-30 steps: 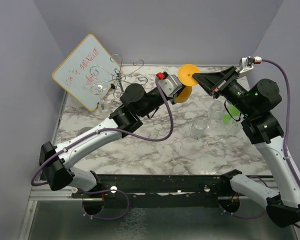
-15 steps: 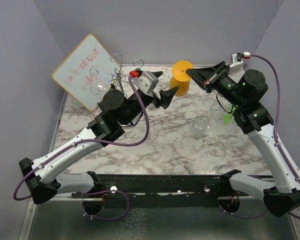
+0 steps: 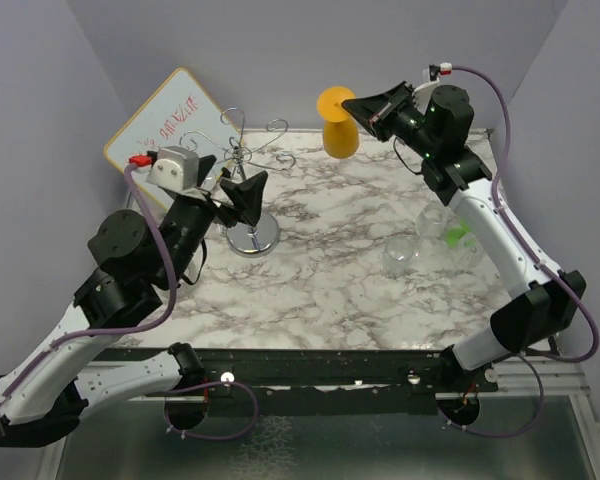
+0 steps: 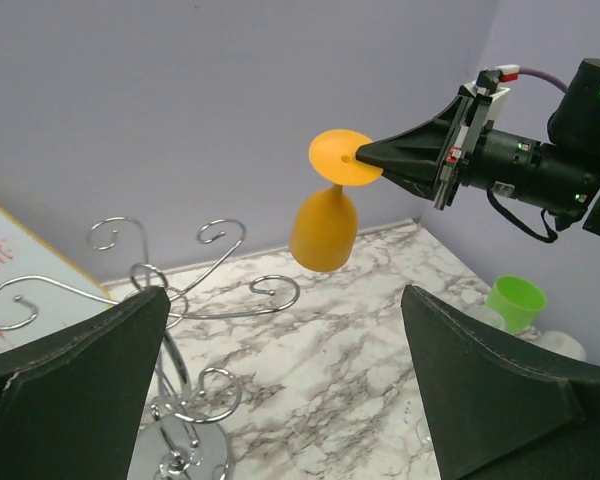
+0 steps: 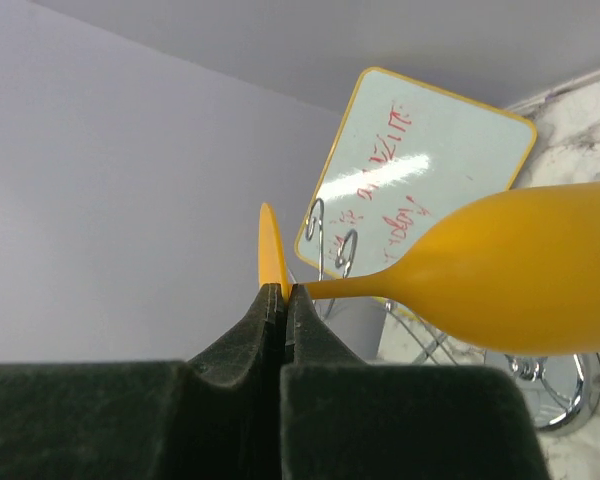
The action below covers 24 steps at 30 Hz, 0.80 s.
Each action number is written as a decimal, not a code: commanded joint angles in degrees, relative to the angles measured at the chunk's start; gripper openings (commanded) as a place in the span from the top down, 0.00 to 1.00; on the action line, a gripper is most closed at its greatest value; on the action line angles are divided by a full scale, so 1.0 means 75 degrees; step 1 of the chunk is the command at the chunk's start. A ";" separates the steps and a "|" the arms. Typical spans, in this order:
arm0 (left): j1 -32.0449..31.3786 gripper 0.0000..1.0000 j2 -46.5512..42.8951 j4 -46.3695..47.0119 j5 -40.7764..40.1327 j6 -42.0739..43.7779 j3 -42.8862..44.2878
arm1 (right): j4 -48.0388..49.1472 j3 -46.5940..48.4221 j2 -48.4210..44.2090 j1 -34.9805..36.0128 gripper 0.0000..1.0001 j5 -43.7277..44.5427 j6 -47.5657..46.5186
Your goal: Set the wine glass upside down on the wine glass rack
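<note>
The orange wine glass (image 3: 339,128) hangs upside down in the air at the back of the table, bowl downward. My right gripper (image 3: 352,105) is shut on the rim of its round foot, and the right wrist view shows the pads pinching that disc (image 5: 273,250) with the bowl (image 5: 510,270) to the right. The chrome wine glass rack (image 3: 252,236) stands at the back left, its curled arms (image 4: 230,312) below and left of the glass. My left gripper (image 3: 228,182) is open and holds nothing, just in front of the rack.
A whiteboard (image 3: 170,140) with red writing leans at the back left behind the rack. On the right of the marble table stand a clear glass (image 3: 400,255) and a green cup (image 3: 458,235) among more clear glassware.
My left gripper opened, let go of the wine glass and drew back left to the rack. The right gripper shut on the foot and carried the glass down and leftward.
</note>
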 commanded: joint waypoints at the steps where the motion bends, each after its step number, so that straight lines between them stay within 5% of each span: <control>1: -0.0016 0.01 -0.0531 -0.0631 -0.1229 -0.0077 -0.0097 | 0.0406 0.1078 0.0988 0.0030 1.00 0.0312 0.0105; 17: -0.0017 0.01 -0.1133 -0.0077 -0.1567 0.0475 -0.0867 | -0.1707 0.5464 0.4325 0.1052 1.00 -0.0185 -0.0283; 24: -0.0018 0.01 -0.1138 -0.0080 -0.2642 0.0656 -0.0943 | -0.2016 0.6032 0.4907 0.1246 0.99 -0.0705 -0.0340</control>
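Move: The right hand already holds the upside-down orange wine glass by its stem. From it the rack's hub lies about 21 cm left, 9 cm back and roughly 5 cm lower. The rack's rear right hook is nearer, some 12 cm left and 3 cm back, and its right hook about 13 cm left and 10 cm back, both some 4 cm lower. From the empty left hand the hub is around 9 cm ahead, 3 cm left and 9 cm down. Forward first, then sweeping left, the right hand carries the upside-down glass in a bend behind the rack's right-hand hooks, some 7 cm out and 13 cm left, sinking slightly and turning about 10 degrees counter-clockwise, its fingers still shut on the stem. The empty left hand, fingers staying wide open, backs off about 6 cm to the left and turns a little counter-clockwise. ##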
